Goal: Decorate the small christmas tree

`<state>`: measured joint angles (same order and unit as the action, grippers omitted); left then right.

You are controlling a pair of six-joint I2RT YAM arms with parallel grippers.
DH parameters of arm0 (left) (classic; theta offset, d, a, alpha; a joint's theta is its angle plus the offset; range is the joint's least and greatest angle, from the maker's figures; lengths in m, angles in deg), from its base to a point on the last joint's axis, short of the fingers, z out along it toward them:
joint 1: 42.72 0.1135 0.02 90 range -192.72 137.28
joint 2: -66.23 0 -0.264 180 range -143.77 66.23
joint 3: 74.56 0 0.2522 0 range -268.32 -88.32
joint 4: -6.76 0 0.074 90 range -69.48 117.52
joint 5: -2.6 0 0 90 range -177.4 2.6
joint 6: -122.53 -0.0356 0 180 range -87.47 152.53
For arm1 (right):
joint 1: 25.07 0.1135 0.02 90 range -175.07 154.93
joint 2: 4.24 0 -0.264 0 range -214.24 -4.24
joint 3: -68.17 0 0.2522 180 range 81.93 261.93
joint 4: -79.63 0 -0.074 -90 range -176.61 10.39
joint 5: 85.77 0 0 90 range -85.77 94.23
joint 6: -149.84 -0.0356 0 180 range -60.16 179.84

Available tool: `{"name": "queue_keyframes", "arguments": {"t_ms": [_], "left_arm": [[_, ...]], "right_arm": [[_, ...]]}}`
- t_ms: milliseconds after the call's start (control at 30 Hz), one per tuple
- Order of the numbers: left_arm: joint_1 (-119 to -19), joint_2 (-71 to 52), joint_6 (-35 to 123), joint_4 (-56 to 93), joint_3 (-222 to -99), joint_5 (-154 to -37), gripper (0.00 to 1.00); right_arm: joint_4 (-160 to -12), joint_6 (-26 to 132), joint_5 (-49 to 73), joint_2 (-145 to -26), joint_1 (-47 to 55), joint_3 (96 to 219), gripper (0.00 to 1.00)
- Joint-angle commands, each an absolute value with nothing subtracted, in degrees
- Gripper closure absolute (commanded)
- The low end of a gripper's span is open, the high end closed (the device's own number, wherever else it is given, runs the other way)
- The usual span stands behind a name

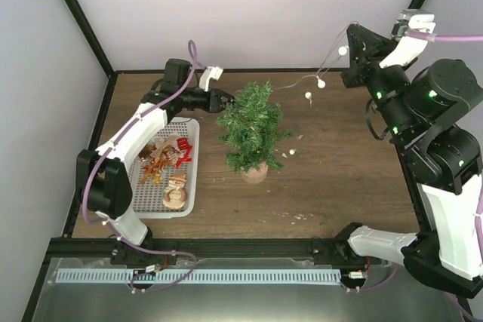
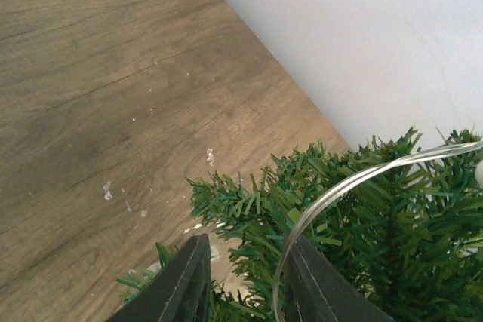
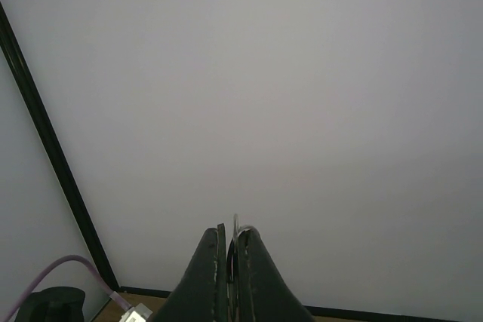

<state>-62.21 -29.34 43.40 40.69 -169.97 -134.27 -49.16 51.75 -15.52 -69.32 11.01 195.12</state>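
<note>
The small christmas tree (image 1: 253,130) stands upright on its tan base near the table's middle. A thin clear garland string with white beads (image 1: 321,82) runs from the tree's top up to my right gripper (image 1: 352,32), which is raised at the back right and shut on the string (image 3: 235,224). My left gripper (image 1: 226,98) is at the tree's upper left side. In the left wrist view its jaws (image 2: 249,240) stand apart over the green branches (image 2: 362,216). The string (image 2: 355,182) curves past the right finger without being pinched.
A white basket (image 1: 192,164) sits left of the tree with several ornaments, among them a snowman figure (image 1: 176,190) and red pieces (image 1: 181,157). A loose white bead (image 1: 292,153) hangs by the tree's right side. The back wall is close behind both grippers.
</note>
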Motion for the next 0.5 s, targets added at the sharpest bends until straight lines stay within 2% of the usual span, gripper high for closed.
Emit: {"name": "queue_keyframes", "arguments": {"t_ms": [0, 167, 200, 233, 267, 300, 467], "left_arm": [[-61.9, -28.7, 39.8, 43.6, -172.3, -135.3, 0.67], [-61.5, -27.5, 36.2, 46.4, -173.9, -133.0, 0.47], [-61.3, -27.4, 35.8, 46.9, -174.4, -132.9, 0.39], [-61.1, -27.2, 35.6, 47.4, -174.7, -132.6, 0.35], [-60.9, -26.9, 35.3, 47.8, -175.0, -132.4, 0.17], [-60.7, -26.6, 35.1, 48.0, -175.2, -132.0, 0.14], [-59.2, -24.3, 33.8, 48.8, -175.1, -129.6, 0.13]], "right_arm": [[-47.0, 50.4, -16.8, -68.5, 10.5, 194.8, 0.99], [-45.1, 50.2, -17.3, -69.2, 10.5, 195.3, 0.99], [-45.0, 50.3, -17.3, -69.1, 10.5, 195.2, 0.99], [-45.0, 50.3, -17.3, -69.1, 10.5, 195.0, 0.99], [-45.0, 50.4, -17.3, -69.1, 10.5, 194.9, 0.99], [-44.8, 50.4, -17.3, -69.1, 10.5, 194.8, 0.99], [-44.1, 50.3, -17.0, -68.3, 10.6, 194.3, 0.99]]}}
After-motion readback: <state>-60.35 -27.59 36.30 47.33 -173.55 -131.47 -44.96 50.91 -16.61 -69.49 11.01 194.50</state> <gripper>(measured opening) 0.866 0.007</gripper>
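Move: The tree's middle stands about 8 cm to the right of the left hand, some 7 cm back and 6 cm lower, with the light string lying against its upper branches. The basket is roughly 24 cm to this hand's left, 6 cm back and 25 cm down; the red ornaments in it lie about 15 cm left, 1 cm back and 24 cm down. From the high right hand, the tree is some 16 cm left, 6 cm ahead and 42 cm below. Spread the left gripper's already parting fingers nearly fully beside the upper branches to let go of the light string. As they open, draw that gripper about 2 cm left and nearly as much up, away from the tree, tilting it slightly. Keep the right gripper shut on its stretch of string and lower it about 2 cm, tipping its fingers a little downward. ##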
